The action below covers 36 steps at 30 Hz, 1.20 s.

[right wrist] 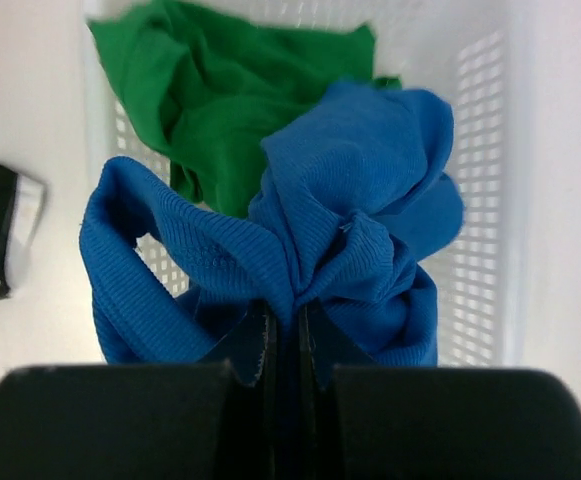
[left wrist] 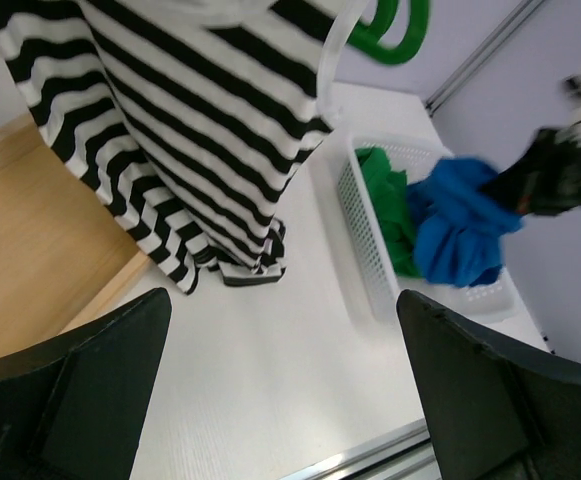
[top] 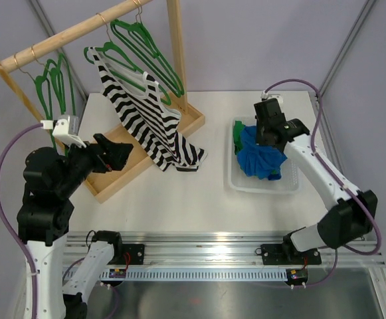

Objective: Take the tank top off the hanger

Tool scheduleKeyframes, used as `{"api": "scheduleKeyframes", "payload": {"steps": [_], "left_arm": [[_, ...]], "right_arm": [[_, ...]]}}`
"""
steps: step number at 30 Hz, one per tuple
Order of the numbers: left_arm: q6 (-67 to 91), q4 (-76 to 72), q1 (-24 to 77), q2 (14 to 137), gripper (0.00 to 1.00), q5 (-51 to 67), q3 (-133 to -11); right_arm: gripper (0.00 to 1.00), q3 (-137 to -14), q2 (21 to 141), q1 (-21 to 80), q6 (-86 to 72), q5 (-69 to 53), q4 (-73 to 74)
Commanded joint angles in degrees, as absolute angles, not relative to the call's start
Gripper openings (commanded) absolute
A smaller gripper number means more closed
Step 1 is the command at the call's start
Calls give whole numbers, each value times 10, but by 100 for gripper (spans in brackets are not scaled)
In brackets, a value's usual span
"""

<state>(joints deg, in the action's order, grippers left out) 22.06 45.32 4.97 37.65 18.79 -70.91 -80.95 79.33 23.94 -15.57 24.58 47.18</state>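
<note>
A black-and-white striped tank top (top: 146, 119) hangs from a green hanger (top: 137, 78) on the wooden rail, and its lower end lies bunched on the table. In the left wrist view it (left wrist: 170, 130) fills the upper left. My left gripper (top: 123, 154) is open and empty, high above the rack's base, just left of the hanging stripes and apart from them (left wrist: 285, 310). My right gripper (top: 269, 136) is shut on a crumpled blue garment (right wrist: 360, 200) over the white basket (top: 262, 187).
Green hangers (top: 146, 46) hang on the wooden rail (top: 66, 36), with more at its left end (top: 53, 83). The rack's wooden base tray (top: 113, 179) lies under the stripes. A green garment (right wrist: 230, 100) lies in the basket (right wrist: 480, 90).
</note>
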Motion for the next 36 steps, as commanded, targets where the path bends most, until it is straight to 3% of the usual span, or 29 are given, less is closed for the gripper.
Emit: {"api": "scheduleKeyframes", "payload": {"steps": [1, 2, 4, 6, 7, 8, 16, 24, 36], "left_arm": [[243, 449, 52, 407, 99, 187, -788], [243, 449, 52, 417, 99, 185, -821], [245, 462, 52, 452, 99, 175, -862], [244, 486, 53, 484, 99, 157, -934], [243, 494, 54, 519, 99, 147, -959], [240, 504, 61, 537, 99, 136, -983], [213, 601, 186, 734, 99, -126, -1230], [233, 586, 243, 838, 99, -285, -1311], [220, 504, 246, 940, 99, -346, -1368]], "right_arm": [[6, -772, 851, 219, -174, 151, 387], [13, -766, 878, 208, -178, 161, 382], [51, -770, 910, 202, -192, 175, 391], [63, -777, 916, 201, -195, 189, 397], [76, -778, 912, 201, -199, 189, 397], [99, -783, 898, 201, -202, 197, 401], [100, -788, 753, 202, -194, 194, 432], [100, -722, 637, 202, -192, 48, 393], [100, -639, 573, 201, -199, -66, 368]]}}
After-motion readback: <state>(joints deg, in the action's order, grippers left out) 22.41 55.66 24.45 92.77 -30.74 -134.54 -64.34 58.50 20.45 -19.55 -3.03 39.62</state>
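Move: The striped tank top's shoulders on their green hanger are roughly 25 cm ahead of my left hand, 4 cm to its right and 8 cm above. Two empty green hangers hang about 8 cm ahead and 14 cm to its left; spare ones hang some 7 cm beyond the striped top's and 6 cm right of it. My right hand still holds the blue tank top; the basket's middle is about 2 cm ahead, 2 cm left and 18 cm below, the green tank top 4 cm ahead and 3 cm left. My right hand sinks about 11 cm over the basket, opens and lets go of the blue tank top, then lifts and backs off towards my base, rolling its left side up. My open left hand rises first, then reaches about 19 cm forward to the striped top's hanger, turning some 30 degrees counter-clockwise to face it, touching nothing yet. ##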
